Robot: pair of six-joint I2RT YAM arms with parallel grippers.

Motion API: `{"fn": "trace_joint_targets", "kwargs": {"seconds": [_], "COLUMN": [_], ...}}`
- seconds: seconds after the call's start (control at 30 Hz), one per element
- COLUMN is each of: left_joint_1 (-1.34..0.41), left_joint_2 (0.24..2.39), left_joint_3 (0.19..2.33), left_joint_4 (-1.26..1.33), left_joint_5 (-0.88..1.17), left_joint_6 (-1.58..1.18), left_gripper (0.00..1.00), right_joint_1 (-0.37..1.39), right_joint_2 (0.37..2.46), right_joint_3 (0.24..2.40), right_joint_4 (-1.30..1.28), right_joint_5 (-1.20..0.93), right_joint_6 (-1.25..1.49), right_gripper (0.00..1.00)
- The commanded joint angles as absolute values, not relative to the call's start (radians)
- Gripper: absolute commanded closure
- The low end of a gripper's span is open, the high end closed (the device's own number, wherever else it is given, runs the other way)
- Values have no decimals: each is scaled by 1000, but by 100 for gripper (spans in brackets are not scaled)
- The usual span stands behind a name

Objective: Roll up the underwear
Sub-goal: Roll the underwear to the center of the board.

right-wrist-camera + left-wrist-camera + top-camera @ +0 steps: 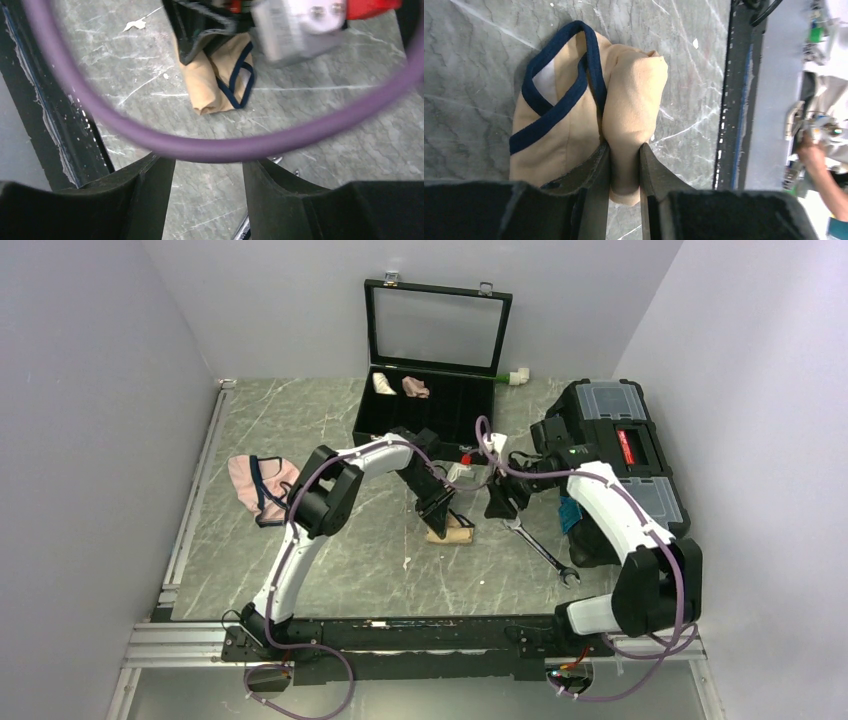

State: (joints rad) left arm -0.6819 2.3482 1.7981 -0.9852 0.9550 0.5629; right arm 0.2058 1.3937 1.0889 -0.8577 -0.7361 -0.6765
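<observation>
The tan-beige underwear (559, 125) with navy edging lies partly rolled on the marble table, near the middle in the top view (452, 531). My left gripper (625, 165) is shut on the rolled fold of the underwear at its left end. In the right wrist view the underwear (220, 80) lies beyond my fingers, with the left gripper on top of it. My right gripper (209, 185) is open and empty above the bare table, to the right of the underwear in the top view (500, 502).
A pink underwear (260, 485) lies at the left. An open black case (432, 410) at the back holds small fabric rolls (400, 386). A black toolbox (620, 455) stands at the right. A wrench (545, 555) lies near the right arm. A purple cable (200, 145) crosses the right wrist view.
</observation>
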Motion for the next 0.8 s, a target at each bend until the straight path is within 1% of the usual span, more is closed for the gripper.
{"fn": "trace_joint_targets", "kwargs": {"seconds": [0.0, 0.13, 0.27, 0.53, 0.77], "left_joint_1": [-684, -673, -658, -653, -654], "left_joint_2": [2486, 2560, 2607, 2614, 2619], "left_joint_3": [1855, 1933, 1982, 1980, 1986], "left_joint_4": [-1122, -1193, -1249, -1234, -1254], "left_joint_5": [985, 1034, 1052, 1038, 1036], "left_joint_6": [613, 611, 612, 578, 591], "left_gripper": [100, 100, 100, 100, 100], "right_joint_1": [295, 452, 565, 668, 719], "right_joint_2": [1297, 1263, 1322, 1455, 1544], "right_joint_3": [1011, 930, 922, 931, 928], "right_joint_4": [-736, -641, -613, -589, -543], "right_joint_5": [-679, -503, -384, -296, -235], "right_joint_6": [-658, -633, -652, -706, -720], "right_gripper": [46, 46, 46, 46, 47]}}
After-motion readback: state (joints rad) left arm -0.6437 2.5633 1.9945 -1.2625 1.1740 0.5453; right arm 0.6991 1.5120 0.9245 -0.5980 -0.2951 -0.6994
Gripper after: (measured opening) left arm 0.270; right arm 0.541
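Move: The underwear roll's middle lies about 10 cm to the right hand's left, some 2 cm back and 12 cm below. The wrench's middle is about 9 cm to that hand's right, 5 cm back and 14 cm below, and the open black case's middle is some 24 cm ahead and 14 cm left. From the left hand, already gripping the roll near its left end, the roll's middle is only about 2 cm to the right, level fore and aft. Keep the left fingers shut on the roll and twist that wrist some 20 degrees, the roll's top going forward and the fingers flattening to point more back. Meanwhile bring the half-open right gripper back and left, then mostly down, about 9 cm in all, to just over the roll's right end, steepening its fingers and turning counter-clockwise. ##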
